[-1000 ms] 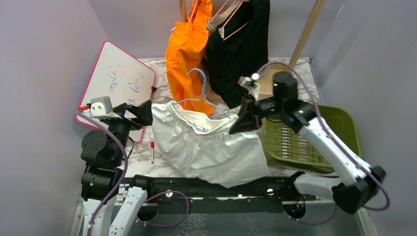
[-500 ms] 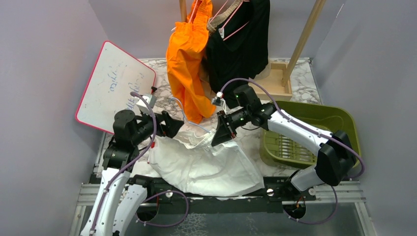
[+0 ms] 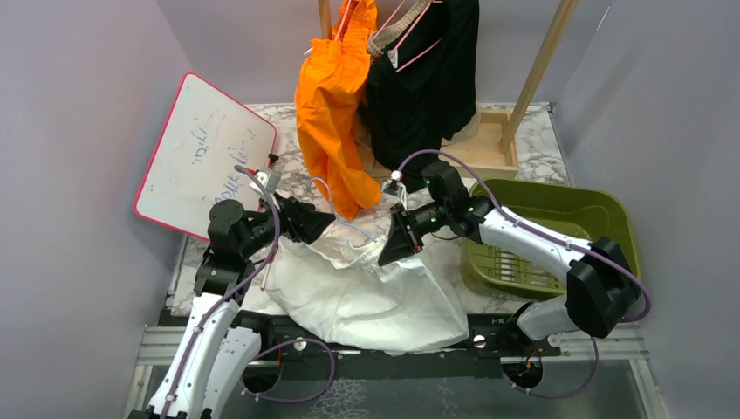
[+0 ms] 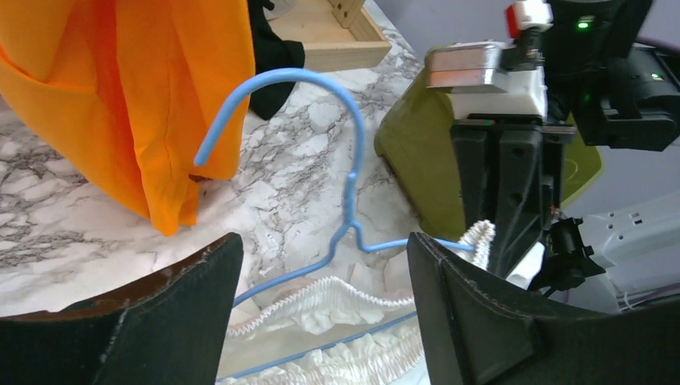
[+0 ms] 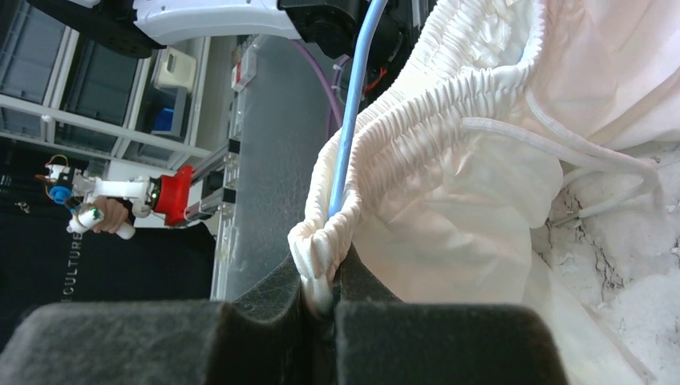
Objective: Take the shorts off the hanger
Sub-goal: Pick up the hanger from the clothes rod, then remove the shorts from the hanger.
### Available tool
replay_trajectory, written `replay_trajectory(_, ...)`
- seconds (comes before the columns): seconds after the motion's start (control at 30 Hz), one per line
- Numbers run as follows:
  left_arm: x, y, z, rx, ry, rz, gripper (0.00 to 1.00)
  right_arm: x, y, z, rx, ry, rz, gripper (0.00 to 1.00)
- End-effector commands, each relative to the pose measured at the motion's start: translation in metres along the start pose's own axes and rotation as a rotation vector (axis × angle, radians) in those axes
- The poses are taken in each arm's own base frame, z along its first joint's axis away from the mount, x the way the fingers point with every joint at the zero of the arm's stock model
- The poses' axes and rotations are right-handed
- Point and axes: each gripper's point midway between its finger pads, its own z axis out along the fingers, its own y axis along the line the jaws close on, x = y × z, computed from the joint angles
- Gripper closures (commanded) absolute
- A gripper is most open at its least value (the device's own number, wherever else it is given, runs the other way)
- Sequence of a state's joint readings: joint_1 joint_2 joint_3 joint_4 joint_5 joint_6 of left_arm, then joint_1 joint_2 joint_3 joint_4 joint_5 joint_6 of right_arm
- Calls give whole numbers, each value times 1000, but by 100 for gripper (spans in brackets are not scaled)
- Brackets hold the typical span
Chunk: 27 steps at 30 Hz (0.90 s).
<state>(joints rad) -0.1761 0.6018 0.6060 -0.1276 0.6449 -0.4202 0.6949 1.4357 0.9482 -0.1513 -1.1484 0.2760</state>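
The white shorts (image 3: 366, 292) hang from my right gripper above the marble table, with their gathered waistband (image 4: 337, 297) still threaded on a blue wire hanger (image 4: 353, 160). My left gripper (image 4: 325, 249) is open, its two dark fingers standing either side of the hanger's neck and the waistband without touching them. In the top view that left gripper (image 3: 323, 225) sits at the shorts' left edge. My right gripper (image 5: 321, 297) is shut on the end of the white waistband, right beside the hanger's wire (image 5: 353, 104). The orange shorts (image 3: 332, 105) and black shorts (image 3: 428, 78) hang on the rack behind.
A pink-framed whiteboard (image 3: 201, 153) leans at the back left. A green basket (image 3: 602, 218) stands to the right, under my right arm. A wooden rack base (image 3: 489, 148) and slanted pole (image 3: 541, 61) are at the back.
My left arm swung in from the whiteboard to the hanger and its jaws narrowed a little. My right gripper carried the waistband leftward and toward the near edge.
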Motion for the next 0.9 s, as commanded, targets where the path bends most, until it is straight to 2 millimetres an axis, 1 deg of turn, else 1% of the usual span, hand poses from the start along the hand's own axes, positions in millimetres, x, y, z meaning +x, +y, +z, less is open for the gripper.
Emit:
replay_trajectory(0.0, -6, -3, 13, 55, -18, -54, 29, -12, 19, -2, -49, -42, -59, 99)
replay_trajectory(0.07, -11, -6, 19, 66, -28, -59, 37, -9, 20, -2, -51, -43, -55, 99)
replay_trajectory(0.13, -17, -6, 23, 53, -51, -52, 39, -6, 20, -2, -43, -50, -56, 99)
replay_trajectory(0.2, -21, -10, 27, 67, -81, -53, 40, -5, 20, -2, -42, -52, -49, 99)
replay_trajectory(0.23, -21, -15, 29, 89, -93, -59, 42, -4, 20, -2, -43, -53, -43, 99)
replay_trajectory(0.3, -15, -20, 35, 124, -87, -85, 46, -4, 20, -2, -46, -53, -42, 99)
replay_trajectory(0.33, -11, -23, 38, 135, -76, -95, 52, -5, 20, -2, -46, -55, -45, 99)
replay_trajectory(0.4, 0, -27, 44, 140, -50, -100, 61, -5, 22, -2, -49, -58, -47, 99)
replay_trajectory(0.47, 6, -28, 47, 130, -45, -92, 70, -4, 22, -2, -47, -60, -46, 99)
replay_trajectory(0.53, 7, -27, 47, 116, -52, -85, 81, -5, 21, -3, -38, -65, -44, 98)
replay_trajectory(0.6, 5, -25, 46, 99, -64, -80, 86, -4, 20, -3, -28, -65, -38, 98)
replay_trajectory(0.63, 3, -25, 44, 91, -73, -75, 90, -3, 19, -3, -25, -64, -35, 98)
replay_trajectory(0.67, 2, -24, 43, 83, -80, -70, 99, -3, 18, -3, -16, -65, -34, 96)
replay_trajectory(0.7, 1, -24, 42, 77, -84, -66, 100, -4, 16, -3, 2, -67, -27, 94)
replay_trajectory(0.73, 0, -24, 41, 74, -89, -55, 100, -5, 14, -4, 24, -71, -23, 89)
replay_trajectory(0.77, -2, -24, 39, 68, -92, -40, 100, -8, 11, -5, 51, -77, -18, 80)
replay_trajectory(0.83, -8, -20, 36, 27, -95, -11, 100, -16, 4, -8, 131, -95, -9, 60)
replay_trajectory(0.87, -8, -15, 34, -9, -84, 2, 100, -21, 0, -10, 182, -106, -2, 52)
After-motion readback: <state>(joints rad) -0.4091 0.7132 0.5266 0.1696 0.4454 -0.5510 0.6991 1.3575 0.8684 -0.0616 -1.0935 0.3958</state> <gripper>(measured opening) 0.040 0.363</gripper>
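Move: The neck of the blue hanger, just under its hook, stands about 5 cm to the right of the open left gripper and 2 cm ahead, level with it. The white shorts' waistband, pinched in the right gripper, is some 14 cm right of the left gripper, 8 cm nearer the base and about 5 cm lower. The orange shorts' hem hangs roughly 12 cm ahead, 5 cm right and well below. From the right gripper the neck lies about 10 cm ahead, 9 cm left and 5 cm up. Bring the left gripper about 5 cm, mostly to the right and slightly forward, onto the blue hanger's neck, closing its fingers from wide open until they pinch the wire just below the hook. Hold the shorts' waistband nearly still with the right gripper meanwhile, then begin to part its fingers around the cloth. ##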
